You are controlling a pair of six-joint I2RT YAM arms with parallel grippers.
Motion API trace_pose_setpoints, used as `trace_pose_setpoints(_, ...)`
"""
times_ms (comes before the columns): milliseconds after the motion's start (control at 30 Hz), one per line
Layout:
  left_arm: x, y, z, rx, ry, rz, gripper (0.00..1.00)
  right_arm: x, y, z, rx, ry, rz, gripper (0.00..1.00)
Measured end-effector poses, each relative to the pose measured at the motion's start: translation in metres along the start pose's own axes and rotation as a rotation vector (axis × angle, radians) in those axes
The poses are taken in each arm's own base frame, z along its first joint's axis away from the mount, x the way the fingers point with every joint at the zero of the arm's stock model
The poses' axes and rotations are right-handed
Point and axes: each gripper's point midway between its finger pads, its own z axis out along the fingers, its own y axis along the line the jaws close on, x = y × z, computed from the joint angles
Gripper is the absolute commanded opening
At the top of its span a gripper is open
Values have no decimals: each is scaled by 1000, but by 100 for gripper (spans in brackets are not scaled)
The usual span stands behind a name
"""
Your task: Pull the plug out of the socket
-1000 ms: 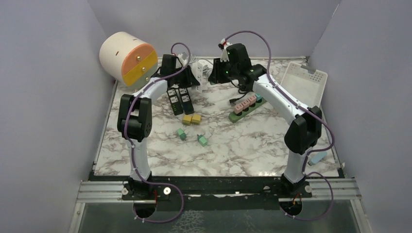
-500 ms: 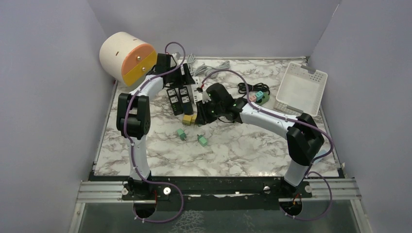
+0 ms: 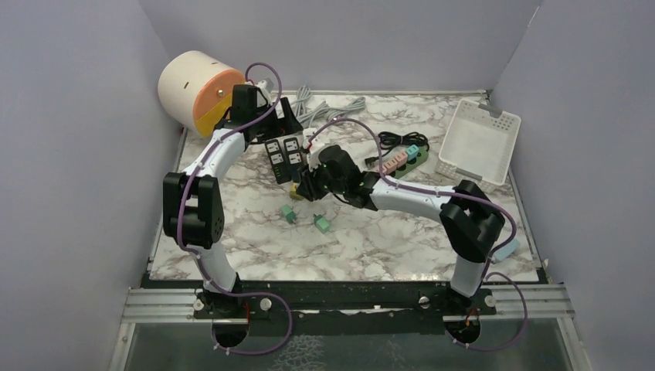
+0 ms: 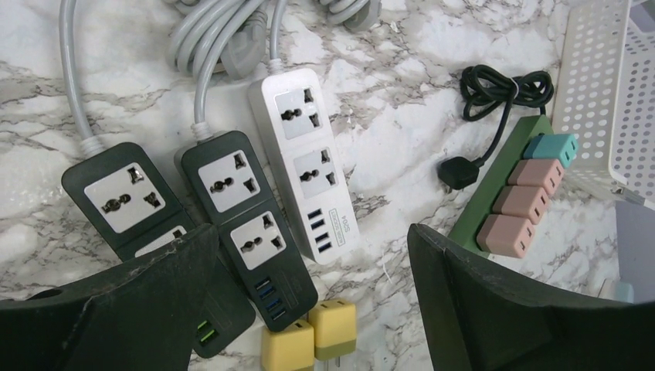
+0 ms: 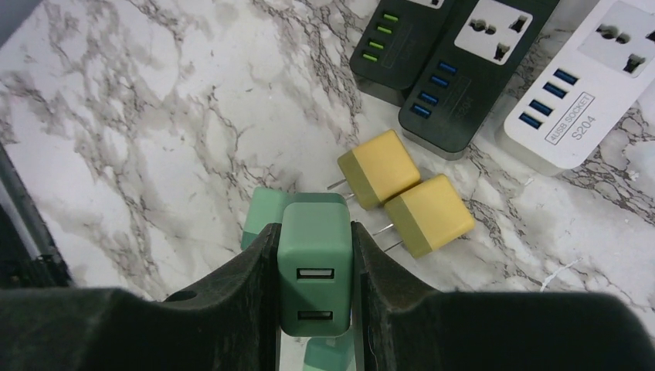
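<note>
My right gripper (image 5: 314,228) is shut on a green two-port USB plug (image 5: 314,270) and holds it above the marble table, over other loose green plugs (image 5: 259,209). In the top view the right gripper (image 3: 310,184) is at mid-table by the yellow plugs. The green power strip (image 4: 483,202) lies at the back right with three pink plugs (image 4: 519,201) and a teal plug (image 4: 550,147) in its sockets; it also shows in the top view (image 3: 398,161). My left gripper (image 4: 310,236) is open and empty above the black strips.
Two black power strips (image 4: 247,216) and a white one (image 4: 309,154) lie side by side, with grey cables behind. Two yellow plugs (image 5: 378,168) lie below them. Two green plugs (image 3: 288,213) sit nearer. A white basket (image 3: 479,139) is at the right, a cream drum (image 3: 202,91) at the back left.
My right gripper has swung from the back of the table to the middle, by the yellow plugs. My left arm has drawn back toward the left.
</note>
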Motion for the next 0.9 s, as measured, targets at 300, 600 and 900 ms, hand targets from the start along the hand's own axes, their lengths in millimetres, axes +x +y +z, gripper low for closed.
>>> trace_pose_setpoints(300,16,5,-12,-23,2,-11,95,41,-9,21,9,3,-97,4)
trace_pose_setpoints(600,27,8,-18,-31,14,-24,95,58,-11,37,-17,22,-150,48)
trace_pose_setpoints(900,29,6,-27,-30,-3,-18,96,54,-6,42,-47,18,-180,70)
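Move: I already hold a green plug in my right hand. The bare spot for it lies about 8 cm below and 1 cm to the left. From this hand, one green plug stands some 7 cm left and 1 cm back, another 4 cm back and 3 cm right; the two yellow plugs lie 6 cm ahead, one straight on, one 4 cm left. From my left hand the spot is roughly 18 cm back, 8 cm right and 12 cm below. I lower the green plug in my right hand some 7 cm, almost straight down, into the gap between the loose plugs, turning the hand about 10 degrees, mostly counter-clockwise. Near the bottom I open the fingers well clear of its sides and start easing up. My left hand, empty and still wide open, draws back about 4 cm above the power strips. ##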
